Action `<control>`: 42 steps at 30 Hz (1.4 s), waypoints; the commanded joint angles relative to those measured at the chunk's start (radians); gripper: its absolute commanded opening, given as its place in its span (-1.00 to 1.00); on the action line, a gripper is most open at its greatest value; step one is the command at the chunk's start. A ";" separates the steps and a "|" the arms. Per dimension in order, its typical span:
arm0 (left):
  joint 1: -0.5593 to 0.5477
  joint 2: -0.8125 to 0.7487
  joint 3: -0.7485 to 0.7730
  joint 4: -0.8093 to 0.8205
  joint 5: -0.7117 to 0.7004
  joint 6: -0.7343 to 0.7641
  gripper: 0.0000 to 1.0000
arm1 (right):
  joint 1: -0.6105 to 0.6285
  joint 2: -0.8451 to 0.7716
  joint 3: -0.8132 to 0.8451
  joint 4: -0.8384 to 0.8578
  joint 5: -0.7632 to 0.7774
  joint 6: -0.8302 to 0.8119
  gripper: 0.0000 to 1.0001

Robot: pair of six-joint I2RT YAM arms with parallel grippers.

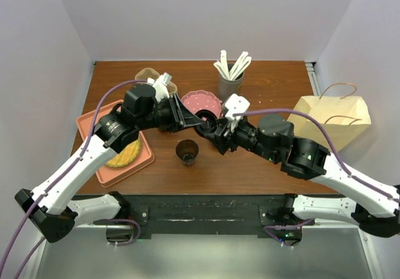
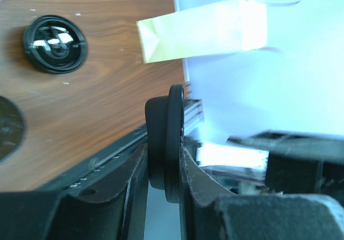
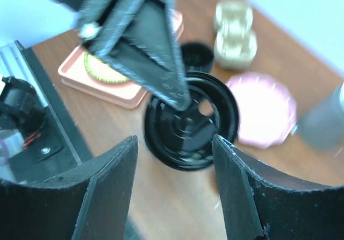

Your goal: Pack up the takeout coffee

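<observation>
A black coffee lid (image 1: 205, 127) hangs above the table's middle, with my left gripper (image 1: 191, 122) shut on it. In the left wrist view the lid (image 2: 169, 138) stands edge-on, pinched between the two fingers of the left gripper (image 2: 166, 156). My right gripper (image 1: 216, 136) is right beside it and open. In the right wrist view the lid (image 3: 191, 121) shows in the wide gap of the right gripper (image 3: 174, 143), touching neither finger. The open coffee cup (image 1: 187, 151) stands on the table just in front of both grippers. The paper bag (image 1: 331, 119) lies at the right edge.
An orange tray (image 1: 145, 159) with a yellow pastry sits at the left. A pink plate (image 1: 201, 102), a grey cup of stirrers (image 1: 230, 74) and beige cup carriers (image 1: 149, 75) stand behind. A second black lid (image 2: 55, 43) lies on the wood. A dark cup (image 3: 196, 57) stands by the tray.
</observation>
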 commanded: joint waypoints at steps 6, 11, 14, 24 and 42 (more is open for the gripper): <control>0.016 -0.017 0.100 0.024 0.050 -0.184 -0.76 | 0.246 0.055 -0.062 0.202 0.380 -0.368 0.25; 0.019 -0.031 0.092 0.038 0.076 -0.216 -0.77 | 0.307 0.110 -0.096 0.290 0.588 -0.502 0.23; 0.018 -0.035 0.091 0.029 0.081 -0.218 -0.77 | 0.312 0.125 -0.105 0.331 0.671 -0.534 0.13; 0.019 -0.087 0.019 0.112 0.108 -0.207 -0.30 | 0.324 0.104 -0.049 0.231 0.591 -0.430 -0.81; 0.019 -0.221 0.090 0.004 -0.080 0.836 0.29 | 0.310 0.003 0.054 -0.106 0.097 0.359 -0.96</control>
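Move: The left hand holds the black lid on edge, its middle about 3 cm ahead of the right hand's open fingers, 3 cm left and 4 cm below. The right fingers are some 3 cm back, 5 cm right and 4 cm above the left hand. From the right hand, the dark cup is about 5 cm ahead, 9 cm left, and the lid stack 12 cm ahead, 4 cm right, both nearly 30 cm below. The right hand pinches the lid's rim and takes it over from the left: it eases left about 3 cm, tips up some 25 degrees and rolls its left side down, closes, then draws back 7 cm, tipping down again. The left lifts the lid about 4 cm to meet it, opens once the right has closed, then rises 3 cm more, tipping up and backing left. ##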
